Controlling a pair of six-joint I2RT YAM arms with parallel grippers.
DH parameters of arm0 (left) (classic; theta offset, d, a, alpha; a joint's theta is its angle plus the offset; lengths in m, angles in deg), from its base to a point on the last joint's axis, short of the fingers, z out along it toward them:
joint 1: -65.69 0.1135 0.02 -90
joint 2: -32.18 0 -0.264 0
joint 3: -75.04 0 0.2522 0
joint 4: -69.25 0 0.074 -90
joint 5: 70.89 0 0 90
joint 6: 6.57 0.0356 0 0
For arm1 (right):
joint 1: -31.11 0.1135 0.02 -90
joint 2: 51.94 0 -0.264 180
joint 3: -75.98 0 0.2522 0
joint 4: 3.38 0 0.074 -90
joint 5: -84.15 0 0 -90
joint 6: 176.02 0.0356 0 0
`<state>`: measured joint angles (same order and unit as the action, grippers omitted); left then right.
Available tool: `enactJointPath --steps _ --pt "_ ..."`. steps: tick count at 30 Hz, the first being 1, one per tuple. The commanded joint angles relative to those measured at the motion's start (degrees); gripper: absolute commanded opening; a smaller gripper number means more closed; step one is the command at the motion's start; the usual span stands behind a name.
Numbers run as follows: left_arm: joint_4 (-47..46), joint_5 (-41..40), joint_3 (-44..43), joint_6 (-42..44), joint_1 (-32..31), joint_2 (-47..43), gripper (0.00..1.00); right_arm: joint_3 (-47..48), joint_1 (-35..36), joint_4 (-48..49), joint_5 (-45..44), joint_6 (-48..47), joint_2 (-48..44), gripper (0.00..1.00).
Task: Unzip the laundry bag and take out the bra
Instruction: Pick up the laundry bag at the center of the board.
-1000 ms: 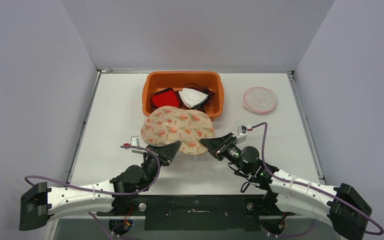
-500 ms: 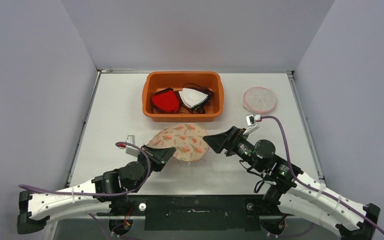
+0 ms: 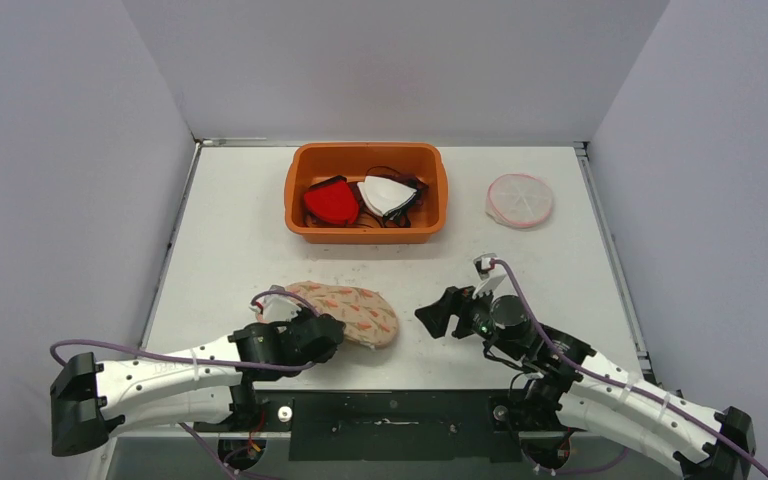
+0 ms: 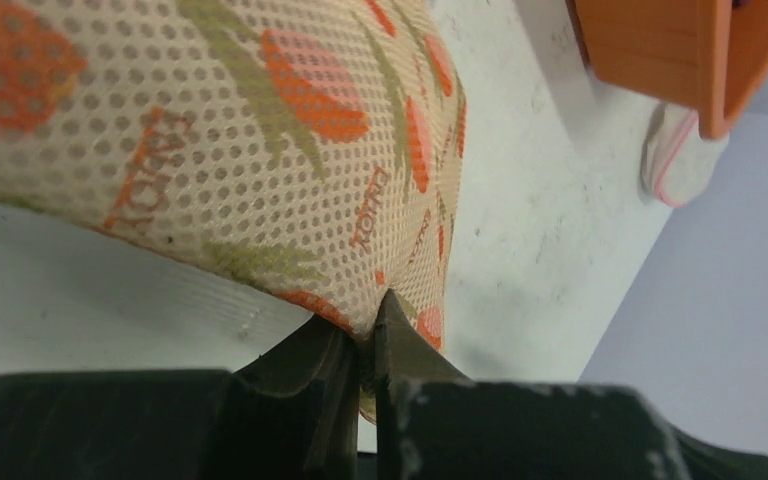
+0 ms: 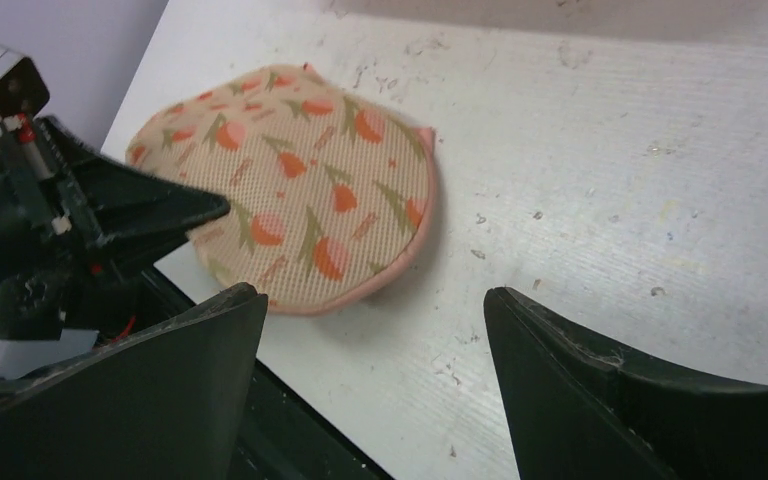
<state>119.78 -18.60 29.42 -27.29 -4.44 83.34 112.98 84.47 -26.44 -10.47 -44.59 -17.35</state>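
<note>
The laundry bag (image 3: 345, 310) is a round beige mesh pouch with an orange flower print and a pink rim, held up off the table near the front edge. My left gripper (image 3: 332, 330) is shut on its near edge; the mesh (image 4: 260, 150) is pinched between the fingertips (image 4: 400, 335). My right gripper (image 3: 434, 315) stands open to the right of the bag (image 5: 295, 185), apart from it, with nothing between its fingers. No zipper pull shows. The bra inside the bag is hidden.
An orange bin (image 3: 366, 161) at the back centre holds red and white bra cups. A second round pouch (image 3: 519, 199), white with a pink rim, lies at the back right. The table's front edge (image 5: 290, 400) runs right below the bag.
The right gripper has let go of the bag and drawn back to the right. The left gripper has pulled the bag down and towards the front left, and it now hangs from that gripper.
</note>
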Motion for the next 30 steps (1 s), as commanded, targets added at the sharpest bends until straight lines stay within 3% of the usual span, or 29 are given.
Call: enactJointPath --steps 1,9,14,18,30 --pt "-3.0 1.4 0.3 -2.6 4.9 0.0 0.00 0.9 0.6 5.6 7.9 -3.6 2.1 0.81" --pt "-3.5 3.9 -3.9 -1.2 9.5 5.6 0.00 -1.3 1.8 14.1 14.5 -2.0 9.3 0.71" --pt "-5.0 5.6 -2.6 -2.6 10.7 6.6 0.00 0.4 7.8 18.1 8.9 -0.9 17.8 0.65" --pt "-7.2 6.0 -1.3 -2.8 11.6 5.6 0.00 2.2 8.7 20.6 8.7 -0.7 24.8 0.62" --pt "-8.3 9.1 -1.3 -2.1 13.1 5.6 0.00 -3.2 8.5 43.8 7.6 -0.9 32.3 0.64"
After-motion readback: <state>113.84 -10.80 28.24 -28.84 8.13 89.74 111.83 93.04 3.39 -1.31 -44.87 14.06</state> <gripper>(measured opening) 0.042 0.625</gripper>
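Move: The laundry bag is pinched at its near edge by the left fingers, its middle about 3 cm ahead of the left hand and 3 cm below. From the open right hand, the laundry bag's middle lies some 19 cm left, 2 cm ahead and 7 cm below; the orange bin is about 28 cm ahead and 15 cm left, and the round mesh bag about 28 cm ahead and 19 cm right, both roughly 10 cm lower. Right hand, fingers narrowing, goes some 9 cm left and down towards the laundry bag, which the left carries forward. ##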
